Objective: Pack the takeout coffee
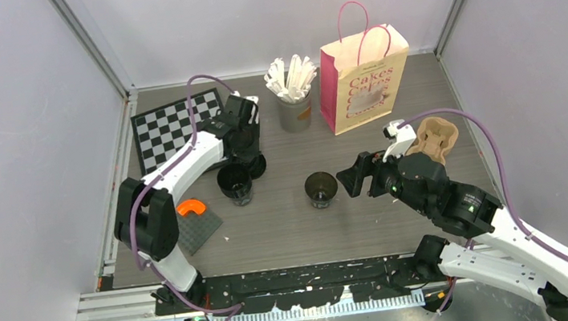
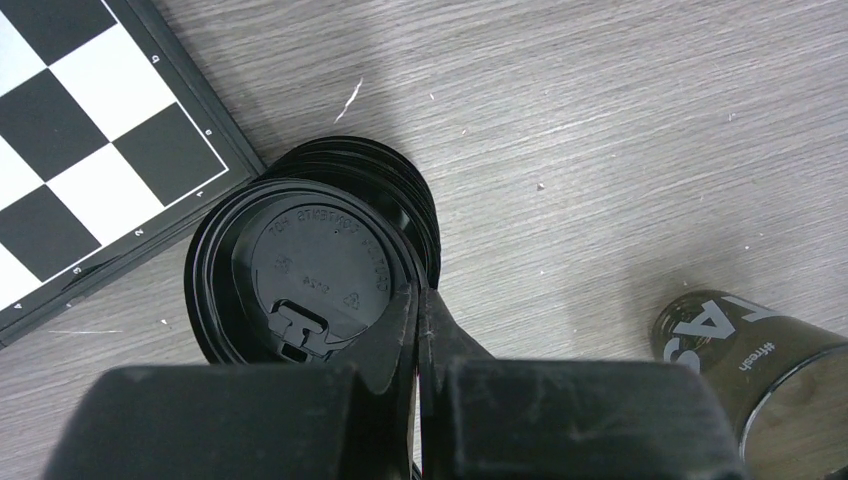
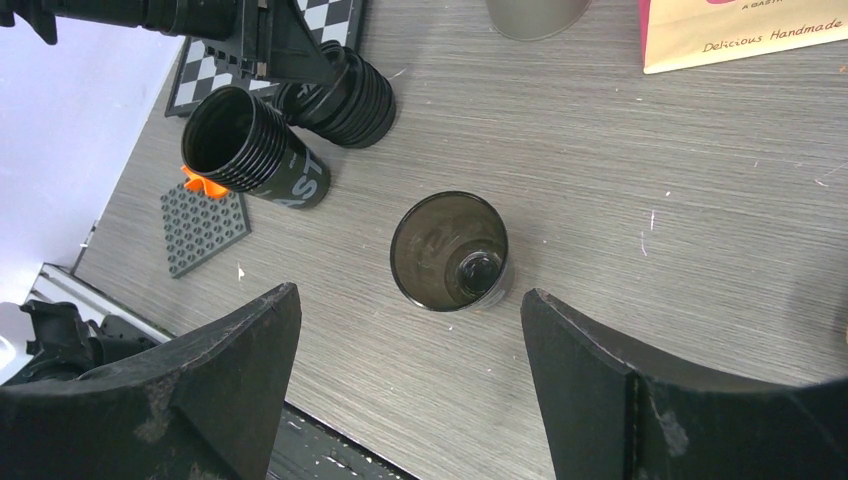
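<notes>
A single lidless black coffee cup (image 1: 322,188) stands upright mid-table; it also shows in the right wrist view (image 3: 450,250). A stack of black cups (image 1: 235,184) stands to its left, also seen by the right wrist (image 3: 250,150). A stack of black lids (image 1: 256,166) sits behind that stack. My left gripper (image 2: 421,300) is shut on the rim of the top lid (image 2: 310,265). My right gripper (image 3: 410,300) is open and empty, just right of the single cup (image 1: 353,175). The pink paper bag (image 1: 364,79) stands upright at the back.
A grey cup of white wrapped sticks (image 1: 294,99) stands left of the bag. A brown pulp carrier (image 1: 433,139) lies behind my right arm. A chessboard (image 1: 172,129) lies at the back left. A grey studded plate (image 1: 198,228) with an orange piece (image 1: 191,208) lies front left.
</notes>
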Robot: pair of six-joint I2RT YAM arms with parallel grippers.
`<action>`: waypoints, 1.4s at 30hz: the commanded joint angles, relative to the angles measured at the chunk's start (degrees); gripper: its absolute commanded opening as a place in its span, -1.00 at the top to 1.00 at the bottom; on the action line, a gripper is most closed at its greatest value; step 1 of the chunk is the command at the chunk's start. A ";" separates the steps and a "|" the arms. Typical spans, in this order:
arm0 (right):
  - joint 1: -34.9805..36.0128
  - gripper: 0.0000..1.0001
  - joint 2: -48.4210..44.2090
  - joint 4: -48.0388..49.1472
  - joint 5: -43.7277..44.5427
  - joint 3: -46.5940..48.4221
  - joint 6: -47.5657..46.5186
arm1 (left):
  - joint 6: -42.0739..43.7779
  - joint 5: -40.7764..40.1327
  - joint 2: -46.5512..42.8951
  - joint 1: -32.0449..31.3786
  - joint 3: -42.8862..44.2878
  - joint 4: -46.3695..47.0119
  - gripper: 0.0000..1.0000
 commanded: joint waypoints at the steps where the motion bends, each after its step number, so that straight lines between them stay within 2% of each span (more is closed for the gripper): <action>1: 0.03 -0.70 0.03 2.58 0.16 -0.07 0.50 | 1.34 1.26 -0.29 0.28 2.49 0.20 1.00; 4: -0.02 -0.70 0.32 2.74 -0.08 -0.06 0.55 | 1.25 1.08 -0.48 0.28 2.88 -0.07 0.95; 6: 0.00 -0.70 0.40 2.76 -0.28 0.09 0.55 | 1.32 0.73 -0.15 0.28 3.32 -0.57 0.76; 8: -0.06 -0.69 0.37 2.80 -0.32 0.19 0.46 | 1.51 0.64 0.30 0.28 3.76 -1.16 0.99; 17: 0.00 -0.70 -0.41 2.15 -0.11 0.11 0.37 | 0.82 -0.85 -0.05 0.28 4.00 -0.96 1.00; 20: -0.01 -0.70 -0.71 2.02 -0.03 0.20 0.37 | -0.37 -5.00 -0.42 0.28 4.07 -0.90 0.50; 23: 0.01 -0.69 -0.89 2.00 -0.03 0.16 0.28 | -1.52 -9.15 -0.62 0.35 3.60 0.25 0.25; 30: -0.01 -0.70 -1.24 1.82 0.07 0.00 0.11 | -7.36 -10.02 -0.37 0.36 2.17 4.13 0.06; 42: -0.05 -0.70 -3.11 0.39 0.83 0.13 -0.59 | -10.89 -12.16 3.81 0.37 3.34 4.14 0.05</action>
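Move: The left hand's closed tips are at the right rim of the top lid on the black lid stack; that lid's middle lies about 3 cm to their left, 1 cm ahead and 1 cm below. The single cup stands some 15 cm to the hand's right and 9 cm back, the stacked cups roughly 7 cm left and 7 cm back. From the idle right hand, the top lid is around 26 cm left, 15 cm ahead and 15 cm lower. Rising barely 1 cm with its fingers still shut at the lid's right rim, the left hand then shifts a little left as they open to about half. It goes on forward, some 3 cm in all, turning about 10 degrees counter-clockwise, and dips at the end so that one finger is over the top lid and the other just outside its right-hand far rim. ##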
